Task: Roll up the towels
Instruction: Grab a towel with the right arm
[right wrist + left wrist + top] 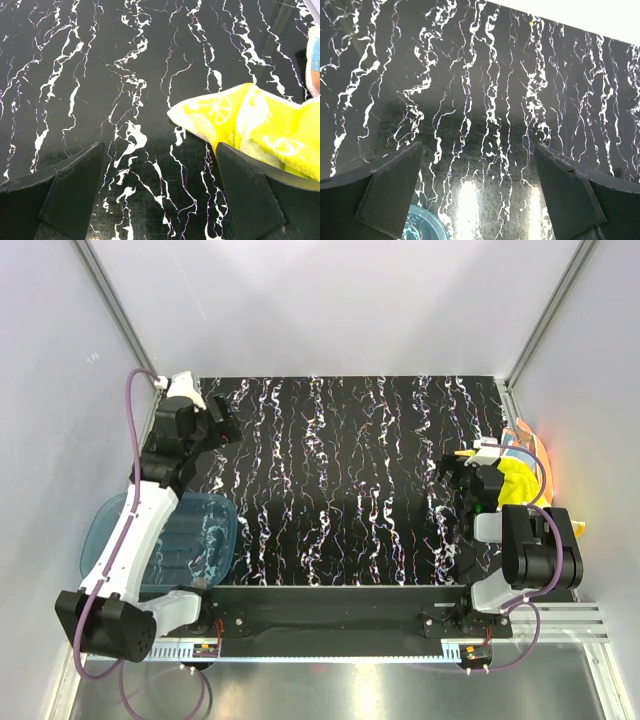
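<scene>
A bright yellow towel (255, 127) with a lemon print lies crumpled at the right edge of the black marbled mat (340, 480). Its corner sits just ahead of my right finger (247, 197). From above, the yellow towel (517, 480) is partly hidden by the right arm. An orange towel with light blue patches (527, 437) lies behind it, and only a sliver of that orange towel (314, 60) shows in the right wrist view. My right gripper (160, 192) (462, 477) is open over bare mat, left of the yellow towel. My left gripper (477, 192) (222, 428) is open at the far left, holding nothing.
A translucent blue tray (165, 540) sits on the mat's left edge under the left arm, and its rim (422, 225) shows below the left fingers. White walls close in on both sides and the back.
</scene>
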Controlling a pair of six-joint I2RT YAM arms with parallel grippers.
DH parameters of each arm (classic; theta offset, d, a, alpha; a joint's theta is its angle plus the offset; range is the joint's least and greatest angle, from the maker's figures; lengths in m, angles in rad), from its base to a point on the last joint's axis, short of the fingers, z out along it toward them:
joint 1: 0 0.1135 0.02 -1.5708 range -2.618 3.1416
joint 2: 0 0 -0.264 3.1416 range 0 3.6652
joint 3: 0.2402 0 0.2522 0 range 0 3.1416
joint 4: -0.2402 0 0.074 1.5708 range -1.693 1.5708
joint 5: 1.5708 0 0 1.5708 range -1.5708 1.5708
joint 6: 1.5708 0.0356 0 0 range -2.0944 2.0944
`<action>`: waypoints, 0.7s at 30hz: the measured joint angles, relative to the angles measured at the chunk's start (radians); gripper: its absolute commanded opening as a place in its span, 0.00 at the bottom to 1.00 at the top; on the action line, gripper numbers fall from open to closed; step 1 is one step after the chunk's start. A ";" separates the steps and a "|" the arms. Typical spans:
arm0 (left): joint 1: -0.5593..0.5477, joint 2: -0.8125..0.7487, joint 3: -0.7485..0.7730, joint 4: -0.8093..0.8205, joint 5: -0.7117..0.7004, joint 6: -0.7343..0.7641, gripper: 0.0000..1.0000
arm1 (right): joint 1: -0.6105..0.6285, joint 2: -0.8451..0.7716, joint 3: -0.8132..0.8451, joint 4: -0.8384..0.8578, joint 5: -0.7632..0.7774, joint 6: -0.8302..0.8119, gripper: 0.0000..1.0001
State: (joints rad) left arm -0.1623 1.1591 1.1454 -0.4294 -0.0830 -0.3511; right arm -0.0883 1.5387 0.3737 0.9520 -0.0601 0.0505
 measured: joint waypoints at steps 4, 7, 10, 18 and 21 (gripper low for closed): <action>0.001 -0.020 0.000 0.000 0.009 0.003 0.99 | 0.000 0.000 0.000 0.000 0.026 0.007 1.00; 0.001 -0.044 -0.011 0.019 0.083 0.016 0.99 | 0.000 -0.021 0.013 -0.061 0.080 0.025 1.00; 0.000 -0.114 -0.073 0.087 0.129 0.016 0.99 | 0.000 -0.130 0.106 -0.305 0.122 0.060 1.00; 0.049 -0.134 -0.069 0.063 0.113 -0.026 0.99 | 0.000 -0.596 0.382 -0.731 0.153 0.312 1.00; 0.056 -0.064 -0.057 0.044 0.183 -0.035 0.99 | 0.000 -0.618 0.467 -0.855 0.180 0.338 1.00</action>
State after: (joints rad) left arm -0.1066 1.0950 1.0885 -0.3851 0.1001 -0.3859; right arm -0.0879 0.9203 0.8406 0.0967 0.1196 0.3882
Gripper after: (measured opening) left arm 0.985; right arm 0.994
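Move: Just to the right of the open right hand lies the yellow towel, its middle some 11 cm right, 2 cm ahead and 4 cm below. The orange-and-blue towel sits about 18 cm right and 8 cm ahead of the hand; a yellow-orange towel end shows roughly 29 cm right and 12 cm back, both about 4 cm below. From the left hand the yellow towel is about 64 cm right, 5 cm ahead and 23 cm below. Lifting steeply away from the yellow towel, the empty right hand first slips a little right, then rises about 25 cm and draws back some 4 cm, tipping its wide-open fingers up about 15 degrees and rolling its left side up while turning slightly clockwise. The empty left hand bobs up and back about 3 cm, then sinks nearly to where it was. ##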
